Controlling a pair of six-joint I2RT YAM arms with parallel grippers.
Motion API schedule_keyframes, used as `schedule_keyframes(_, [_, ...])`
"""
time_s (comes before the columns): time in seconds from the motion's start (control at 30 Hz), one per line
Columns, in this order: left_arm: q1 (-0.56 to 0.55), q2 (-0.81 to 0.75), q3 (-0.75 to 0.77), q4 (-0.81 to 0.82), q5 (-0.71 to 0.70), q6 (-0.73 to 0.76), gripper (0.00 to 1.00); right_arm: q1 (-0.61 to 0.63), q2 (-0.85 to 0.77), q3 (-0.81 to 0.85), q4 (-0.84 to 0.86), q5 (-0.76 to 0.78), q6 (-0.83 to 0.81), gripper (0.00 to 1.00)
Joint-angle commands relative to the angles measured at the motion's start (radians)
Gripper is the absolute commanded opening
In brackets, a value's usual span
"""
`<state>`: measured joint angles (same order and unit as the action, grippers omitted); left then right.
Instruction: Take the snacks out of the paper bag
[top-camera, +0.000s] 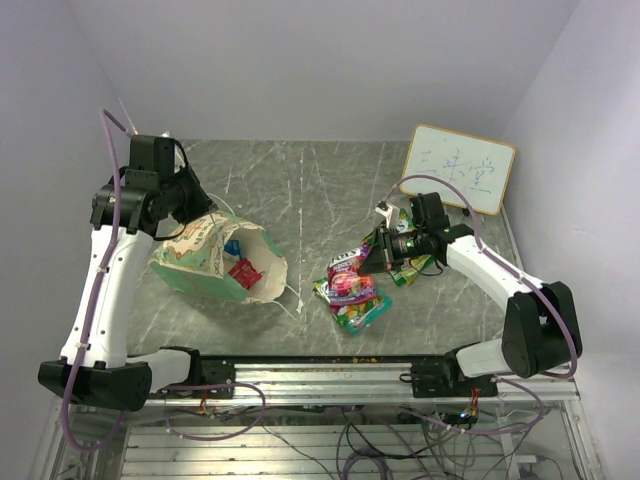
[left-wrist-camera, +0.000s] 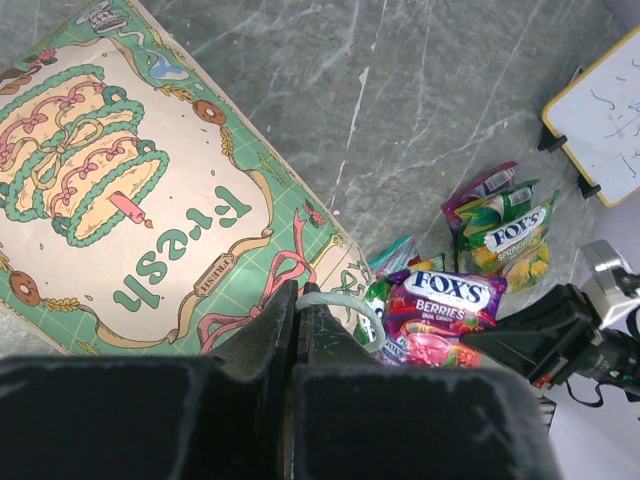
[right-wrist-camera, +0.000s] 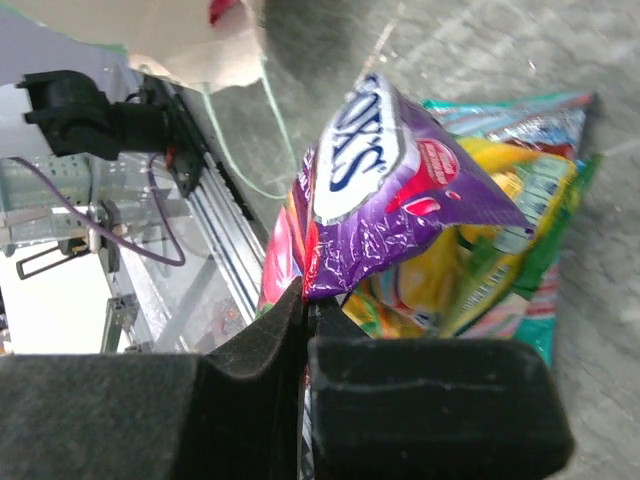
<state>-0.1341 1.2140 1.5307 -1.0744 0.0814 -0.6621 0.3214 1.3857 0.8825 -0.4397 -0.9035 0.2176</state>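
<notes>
The mint-green paper bag (top-camera: 205, 262) lies on its side with its mouth facing right. A red packet (top-camera: 244, 272) and a blue one (top-camera: 232, 247) show inside it. My left gripper (top-camera: 204, 217) is at the bag's upper edge; in the left wrist view the gripper (left-wrist-camera: 298, 300) is shut on the bag's thin string handle (left-wrist-camera: 345, 299). My right gripper (top-camera: 373, 257) is shut on the edge of a purple berries packet (right-wrist-camera: 400, 190), just above a pile of snacks (top-camera: 352, 298) on the table. Green-yellow packets (top-camera: 408, 262) lie beside it.
A white framed whiteboard (top-camera: 459, 168) leans at the back right. The metal rail (top-camera: 330, 372) with the arm bases runs along the near edge. White walls close in at the left, back and right.
</notes>
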Motion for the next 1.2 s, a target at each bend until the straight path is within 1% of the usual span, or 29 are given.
schedule_keyframes(0.0, [0.007, -0.001, -0.013, 0.036, 0.043, 0.012, 0.07, -0.017, 0.039, -0.041, -0.020, 0.047, -0.055, 0.00])
schedule_keyframes(0.07, [0.005, -0.001, -0.014, 0.036, 0.043, 0.012, 0.07, -0.017, 0.046, -0.055, -0.008, 0.066, -0.054, 0.00])
schedule_keyframes(0.27, [0.004, -0.001, -0.017, 0.037, 0.053, 0.012, 0.07, -0.017, 0.078, -0.059, -0.048, 0.179, -0.085, 0.00])
schedule_keyframes(0.43, [0.004, -0.007, -0.032, 0.046, 0.071, 0.011, 0.07, -0.013, 0.091, -0.090, -0.024, 0.143, -0.089, 0.00])
schedule_keyframes(0.63, [0.004, -0.045, -0.046, 0.075, 0.116, 0.048, 0.07, -0.005, 0.105, -0.119, -0.011, 0.170, -0.078, 0.00])
schedule_keyframes(0.67, [0.004, -0.057, -0.050, 0.082, 0.121, 0.058, 0.07, -0.005, 0.102, -0.117, -0.013, 0.181, -0.071, 0.02])
schedule_keyframes(0.73, [0.004, -0.076, -0.063, 0.087, 0.123, 0.080, 0.07, -0.005, 0.084, -0.101, -0.030, 0.192, -0.069, 0.10])
schedule_keyframes(0.9, [0.004, -0.123, -0.092, 0.082, 0.111, 0.123, 0.07, -0.005, -0.026, -0.036, -0.105, 0.269, -0.072, 0.39])
schedule_keyframes(0.93, [0.004, -0.132, -0.092, 0.082, 0.111, 0.132, 0.07, -0.005, -0.053, -0.018, -0.122, 0.291, -0.080, 0.43])
schedule_keyframes(1.07, [0.004, -0.152, -0.082, 0.045, 0.089, 0.171, 0.07, 0.011, -0.107, 0.093, -0.164, 0.409, -0.112, 0.53])
schedule_keyframes(1.13, [0.004, -0.157, -0.083, 0.020, 0.079, 0.182, 0.07, 0.064, -0.133, 0.149, -0.125, 0.479, -0.148, 0.55])
schedule_keyframes(1.17, [0.004, -0.158, -0.083, 0.011, 0.077, 0.184, 0.07, 0.117, -0.147, 0.163, -0.091, 0.518, -0.183, 0.55])
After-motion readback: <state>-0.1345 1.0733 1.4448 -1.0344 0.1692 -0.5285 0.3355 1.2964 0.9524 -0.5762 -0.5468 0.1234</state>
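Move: The right hand still holds the purple snack bag by its edge, with the small pile of unpacked snacks beneath, centred about 4 cm back, 3 cm to the left and some 13 cm below. The orange-green snack pack lies roughly 8 cm farther out and 11 cm to the right of this hand, about 13 cm down; the paper bag's middle is about 36 cm left and 3 cm ahead, 7 cm lower. For the left hand the pile lies some 29 cm right, 11 cm back and 28 cm below. The right hand lowers the purple bag about 7 cm onto the snack pile, drifting some 3 cm to the right while its left-pointing fingers tip about 15 degrees more steeply downward, then opens them to about half, lets go and rises some 7 cm, swinging forward away from the pile at the end. Meanwhile the left hand keeps its grip on the paper bag's cord handle, sinking slightly and then easing about 3 cm back and a little up. ##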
